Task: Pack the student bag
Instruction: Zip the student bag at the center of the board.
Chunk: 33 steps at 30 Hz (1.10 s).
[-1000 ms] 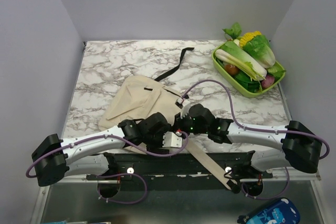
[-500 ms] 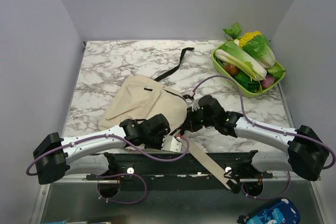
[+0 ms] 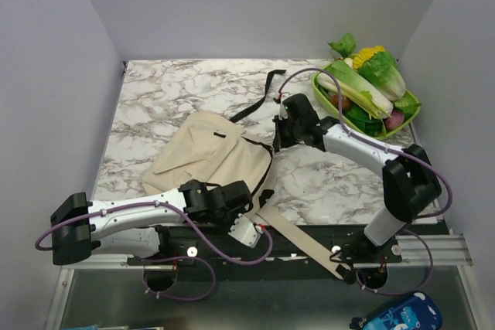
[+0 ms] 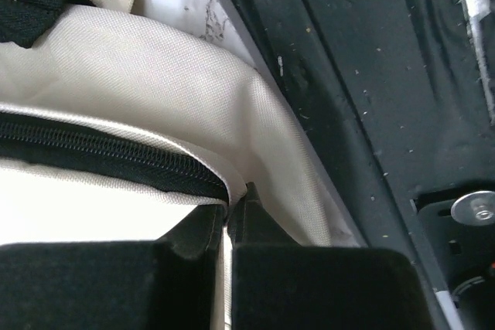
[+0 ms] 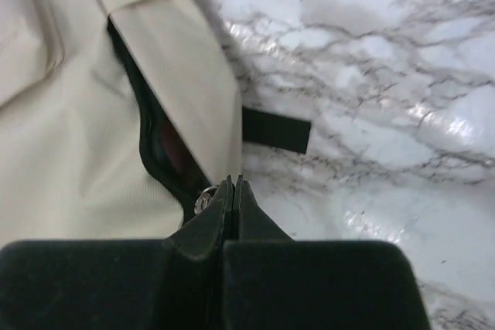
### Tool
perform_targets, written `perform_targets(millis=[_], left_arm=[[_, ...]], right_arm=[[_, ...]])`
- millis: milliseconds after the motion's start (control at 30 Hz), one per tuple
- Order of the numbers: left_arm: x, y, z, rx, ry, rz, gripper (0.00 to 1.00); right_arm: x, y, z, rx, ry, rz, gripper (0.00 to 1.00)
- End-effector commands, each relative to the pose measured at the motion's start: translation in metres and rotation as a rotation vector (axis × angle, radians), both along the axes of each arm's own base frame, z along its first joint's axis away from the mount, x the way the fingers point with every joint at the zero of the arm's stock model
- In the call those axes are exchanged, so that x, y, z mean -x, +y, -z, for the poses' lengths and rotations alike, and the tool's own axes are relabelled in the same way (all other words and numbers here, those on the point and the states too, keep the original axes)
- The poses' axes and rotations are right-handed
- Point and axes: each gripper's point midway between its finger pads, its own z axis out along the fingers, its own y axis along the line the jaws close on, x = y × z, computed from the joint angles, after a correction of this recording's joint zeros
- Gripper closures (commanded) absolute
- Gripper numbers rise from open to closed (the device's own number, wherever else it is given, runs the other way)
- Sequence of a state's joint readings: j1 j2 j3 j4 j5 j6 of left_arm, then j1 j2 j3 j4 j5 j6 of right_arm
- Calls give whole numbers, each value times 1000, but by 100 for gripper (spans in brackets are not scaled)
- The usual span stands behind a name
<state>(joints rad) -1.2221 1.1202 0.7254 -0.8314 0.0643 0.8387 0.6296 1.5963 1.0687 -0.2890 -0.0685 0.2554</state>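
The student bag (image 3: 209, 156) lies flat on the marble table, cream fabric with a black strap (image 3: 259, 94) trailing toward the back. Its long beige strap (image 3: 302, 241) runs off the near edge. My left gripper (image 3: 251, 214) is at the bag's near right corner. In the left wrist view it (image 4: 234, 206) is shut on the cream fabric edge beside the black zipper (image 4: 100, 152). My right gripper (image 3: 276, 138) is at the bag's far right corner. In the right wrist view it (image 5: 234, 183) is shut at the metal zipper pull (image 5: 204, 199), next to a gap showing dark lining (image 5: 166, 148).
A green tray (image 3: 363, 138) heaped with vegetables stands at the back right. The black mounting rail (image 4: 371, 75) runs along the near table edge just past the bag. A blue case (image 3: 398, 314) lies below the table at the bottom right.
My left gripper has shut on the bag's near edge. The right arm swung from the near edge to the bag's far right corner, still shut, and the bag shifted slightly left.
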Motion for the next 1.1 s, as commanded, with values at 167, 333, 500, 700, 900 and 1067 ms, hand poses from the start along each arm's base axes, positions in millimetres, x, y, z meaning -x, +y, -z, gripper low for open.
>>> perform_targets(millis=[167,333,500,700,900,1067], left_arm=[[-9,44,13,-115,-74,112,100],[-60,52,5,-67,-179,25,100],[-92,41,-23,0,-69,-160,97],[-102,39,-27,49,41,-291,97],[-102,46,-23,69,123,-443,23],[-105,15,-71,252,171,-499,1]], right_arm=[[-71,-92,-16,153,-89,358,99],[-38,-103,-11,109,-69,387,99],[8,-93,-8,-33,-27,338,99],[76,-37,16,-116,76,136,99],[80,-10,13,-147,113,64,99],[72,-8,3,-130,85,56,99]])
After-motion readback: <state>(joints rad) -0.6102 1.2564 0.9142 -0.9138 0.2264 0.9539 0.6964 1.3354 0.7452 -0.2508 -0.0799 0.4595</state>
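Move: The left hand already pinches the bag's corner at the zip's near end; from there the zip pull lies some 19 cm ahead and 9 cm to the right, 2 cm higher, and the wide strap's middle about 7 cm back and 15 cm right. The right hand already has the pull between its fingers; the bag's middle lies roughly 18 cm left and 2 cm back from it, the black strap 14 cm ahead and 5 cm left. Left carries the bag corner some 10 cm forward, then opens; right, keeping the pull, sweeps right, then back. ##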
